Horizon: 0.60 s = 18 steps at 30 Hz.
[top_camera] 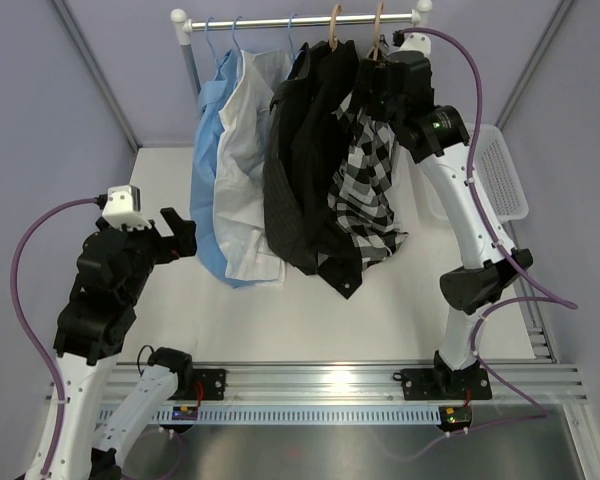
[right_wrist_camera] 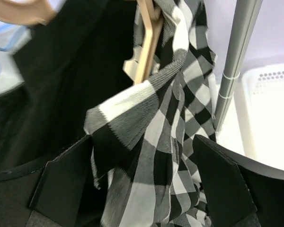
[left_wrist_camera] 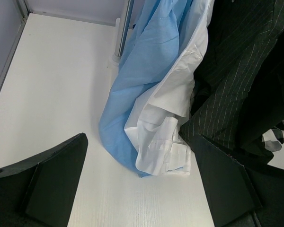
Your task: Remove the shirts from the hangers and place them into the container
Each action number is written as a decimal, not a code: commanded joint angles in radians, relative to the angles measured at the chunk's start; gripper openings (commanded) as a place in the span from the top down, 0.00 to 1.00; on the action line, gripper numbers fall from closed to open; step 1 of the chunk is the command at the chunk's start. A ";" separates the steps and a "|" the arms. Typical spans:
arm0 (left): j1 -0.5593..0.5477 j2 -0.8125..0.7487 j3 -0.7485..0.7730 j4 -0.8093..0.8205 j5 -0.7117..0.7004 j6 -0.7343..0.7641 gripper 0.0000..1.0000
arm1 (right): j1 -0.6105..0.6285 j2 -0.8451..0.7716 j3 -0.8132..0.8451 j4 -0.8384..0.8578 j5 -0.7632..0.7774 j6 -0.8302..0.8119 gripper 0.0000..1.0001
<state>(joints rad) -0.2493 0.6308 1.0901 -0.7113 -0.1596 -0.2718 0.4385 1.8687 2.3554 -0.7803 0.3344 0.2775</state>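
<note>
Several shirts hang on a rail: light blue (top_camera: 212, 170), white (top_camera: 242, 150), dark pinstriped (top_camera: 295, 185), black (top_camera: 330, 100) and black-and-white checked (top_camera: 368, 190). The black and checked ones hang on tan wooden hangers (top_camera: 335, 28), the pale and pinstriped ones on thin blue hangers (top_camera: 212, 30). My right gripper (top_camera: 385, 78) is up by the checked shirt's shoulder. It stands open, with checked cloth (right_wrist_camera: 180, 94) hanging loose between its fingers (right_wrist_camera: 142, 175) below a wooden hanger (right_wrist_camera: 146, 42). My left gripper (top_camera: 170, 232) is open and empty (left_wrist_camera: 139, 184), well above the table just short of the light blue (left_wrist_camera: 142, 80) and white (left_wrist_camera: 170, 123) shirt tails.
The white lattice basket (top_camera: 505, 175) stands at the right wall, and its rim (right_wrist_camera: 270, 75) shows behind the grey rack post (right_wrist_camera: 234, 61). The other rack post (left_wrist_camera: 124, 28) rises at the back left. Shirt tails drag on the white table (top_camera: 280, 320).
</note>
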 commanded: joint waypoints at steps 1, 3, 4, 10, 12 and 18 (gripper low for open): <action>-0.004 -0.014 -0.012 0.015 0.019 -0.009 0.01 | 0.005 0.024 0.047 -0.014 0.107 0.022 0.05; -0.004 -0.019 -0.015 0.010 0.020 -0.010 0.01 | 0.006 0.032 0.035 -0.008 0.121 0.022 0.08; -0.004 -0.023 -0.015 0.009 0.022 -0.010 0.01 | 0.006 0.032 0.025 -0.001 0.130 0.020 0.10; -0.004 -0.040 -0.029 0.001 0.020 -0.009 0.01 | 0.006 -0.008 -0.062 0.064 0.173 -0.026 0.38; -0.004 -0.043 -0.032 0.001 0.022 -0.009 0.01 | 0.005 -0.017 -0.070 0.067 0.164 -0.043 0.51; -0.004 -0.043 -0.035 0.001 0.025 -0.010 0.01 | 0.006 -0.069 -0.102 0.084 0.163 -0.083 0.75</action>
<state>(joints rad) -0.2493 0.5964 1.0576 -0.7296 -0.1589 -0.2722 0.4397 1.8877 2.2631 -0.7372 0.4561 0.2329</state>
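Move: The checked shirt's upper near edge hangs between the right hand's open fingers, about 3 cm ahead and 4 cm lower. Its wooden hanger is some 8 cm ahead, level sideways and 5 cm above the hand; the black shirt hangs about 8 cm to the hand's left and 3 cm ahead. The container stands roughly 20 cm right, 5 cm ahead and 37 cm below. From the idle left hand that shirt edge is about 28 cm ahead, 40 cm right and 5 cm higher. Down by about 4 cm, easing forward and to the right by some 1.5 cm each, the right hand settles over the checked shirt's near edge, turning slightly clockwise and rolling its left side down a little. Meanwhile the fingers close from wide open to about half, pinching the bunched fabric below the hanger. ##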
